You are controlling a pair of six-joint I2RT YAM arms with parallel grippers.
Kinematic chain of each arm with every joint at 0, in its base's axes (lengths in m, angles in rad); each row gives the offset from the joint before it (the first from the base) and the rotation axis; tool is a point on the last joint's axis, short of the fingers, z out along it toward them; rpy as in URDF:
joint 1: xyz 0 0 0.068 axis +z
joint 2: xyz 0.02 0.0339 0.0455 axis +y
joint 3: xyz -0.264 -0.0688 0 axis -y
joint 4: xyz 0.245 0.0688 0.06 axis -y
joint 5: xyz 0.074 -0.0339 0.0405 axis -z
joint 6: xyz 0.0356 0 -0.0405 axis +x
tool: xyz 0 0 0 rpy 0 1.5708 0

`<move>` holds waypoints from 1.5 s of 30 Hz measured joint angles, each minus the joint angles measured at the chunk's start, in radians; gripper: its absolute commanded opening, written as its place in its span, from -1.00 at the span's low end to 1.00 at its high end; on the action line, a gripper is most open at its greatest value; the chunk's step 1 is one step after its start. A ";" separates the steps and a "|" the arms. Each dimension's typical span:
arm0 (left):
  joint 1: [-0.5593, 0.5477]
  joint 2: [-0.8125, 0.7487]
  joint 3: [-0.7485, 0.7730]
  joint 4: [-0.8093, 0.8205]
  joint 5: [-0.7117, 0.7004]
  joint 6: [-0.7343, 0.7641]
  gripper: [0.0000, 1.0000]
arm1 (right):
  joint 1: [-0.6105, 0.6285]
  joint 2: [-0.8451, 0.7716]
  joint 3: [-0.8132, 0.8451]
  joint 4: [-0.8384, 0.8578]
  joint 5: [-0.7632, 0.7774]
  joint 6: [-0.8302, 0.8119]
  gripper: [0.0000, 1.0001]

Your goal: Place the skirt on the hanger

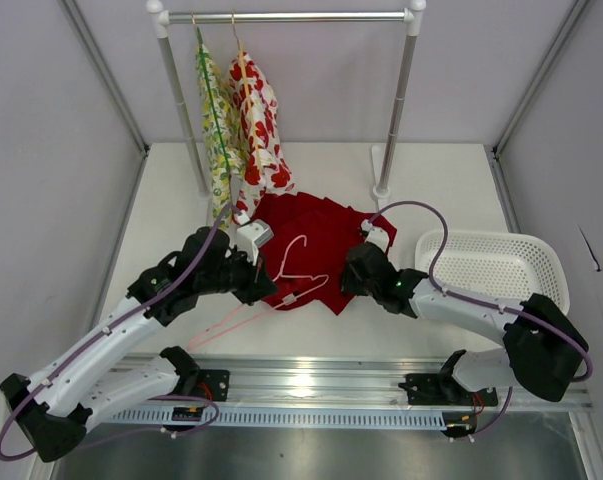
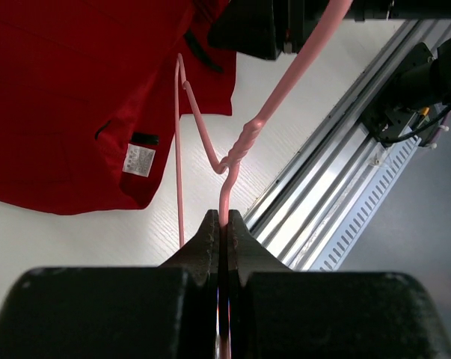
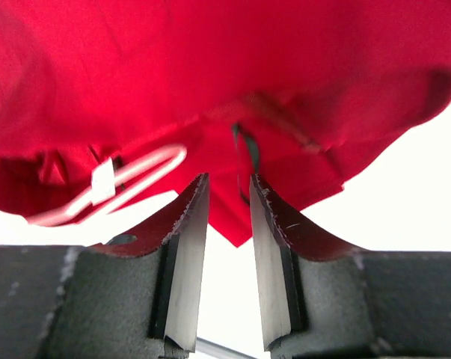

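The deep red skirt [image 1: 321,235] lies spread on the white table, its white label [image 2: 138,160] showing in the left wrist view. The pale pink hanger [image 1: 299,262] is held up over the skirt's near edge, with one wire running down-left over the table. My left gripper [image 1: 271,280] is shut on the hanger wire [image 2: 240,146] just below its twisted neck. My right gripper [image 1: 347,272] sits at the skirt's right near edge. Its jaws stand apart, and a corner of the skirt [image 3: 225,90] reaches between the fingertips [image 3: 197,196].
A clothes rack [image 1: 281,16] stands at the back, holding a yellow-green floral garment [image 1: 216,130] and a white garment with red prints [image 1: 259,120]. A white basket [image 1: 491,262] sits to the right. The metal rail [image 1: 311,385] runs along the near edge.
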 measured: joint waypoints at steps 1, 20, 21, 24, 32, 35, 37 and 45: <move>0.000 0.003 0.000 0.003 -0.004 0.000 -1.00 | 0.011 0.000 -0.005 0.000 0.000 0.002 -0.34; -0.003 -0.007 -0.037 0.029 -0.018 0.000 -1.00 | 0.056 0.090 -0.030 0.001 0.005 0.023 -0.56; -0.003 -0.008 -0.043 0.031 -0.012 0.000 -1.00 | 0.056 0.093 -0.029 -0.001 0.006 0.023 -0.63; -0.003 -0.008 -0.060 0.044 0.009 -0.002 -1.00 | 0.055 0.093 -0.026 -0.014 0.021 0.021 -0.76; -0.008 -0.014 -0.140 0.144 0.051 -0.068 -1.00 | 0.027 0.082 -0.009 -0.052 0.029 0.011 -0.95; -0.011 -0.024 -0.169 0.178 0.056 -0.099 -1.00 | 0.013 0.070 -0.008 -0.062 0.029 0.007 -0.95; -0.011 -0.029 -0.182 0.201 0.058 -0.114 -1.00 | 0.005 0.065 -0.005 -0.071 0.028 0.003 -0.95; -0.012 -0.028 -0.194 0.266 0.058 -0.141 -1.00 | -0.001 0.060 0.012 -0.086 0.028 -0.008 -0.97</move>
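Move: A black loop on the near edge of the skirt lies some 2 cm back from the right hand, 0 sideways and 4 cm below. The skirt's middle is about 8 cm ahead and 8 cm left, 7 cm down; the right end of the hanger hangs roughly 5 cm left and 1 cm ahead, just under its height. From the left hand, which holds the hanger, that loop lies about 8 cm ahead, 17 cm right and 16 cm below. Down about 4 cm and back some 2 cm goes the right hand with its fingers part open, to the black loop at the skirt's edge; it shuts them there and pinches the loop, easing back up, right and a little forward. The left keeps its grip on the hanger, hovers, then sinks and shifts right 2 cm or so, bringing the hanger's end towards the right fingertips. ##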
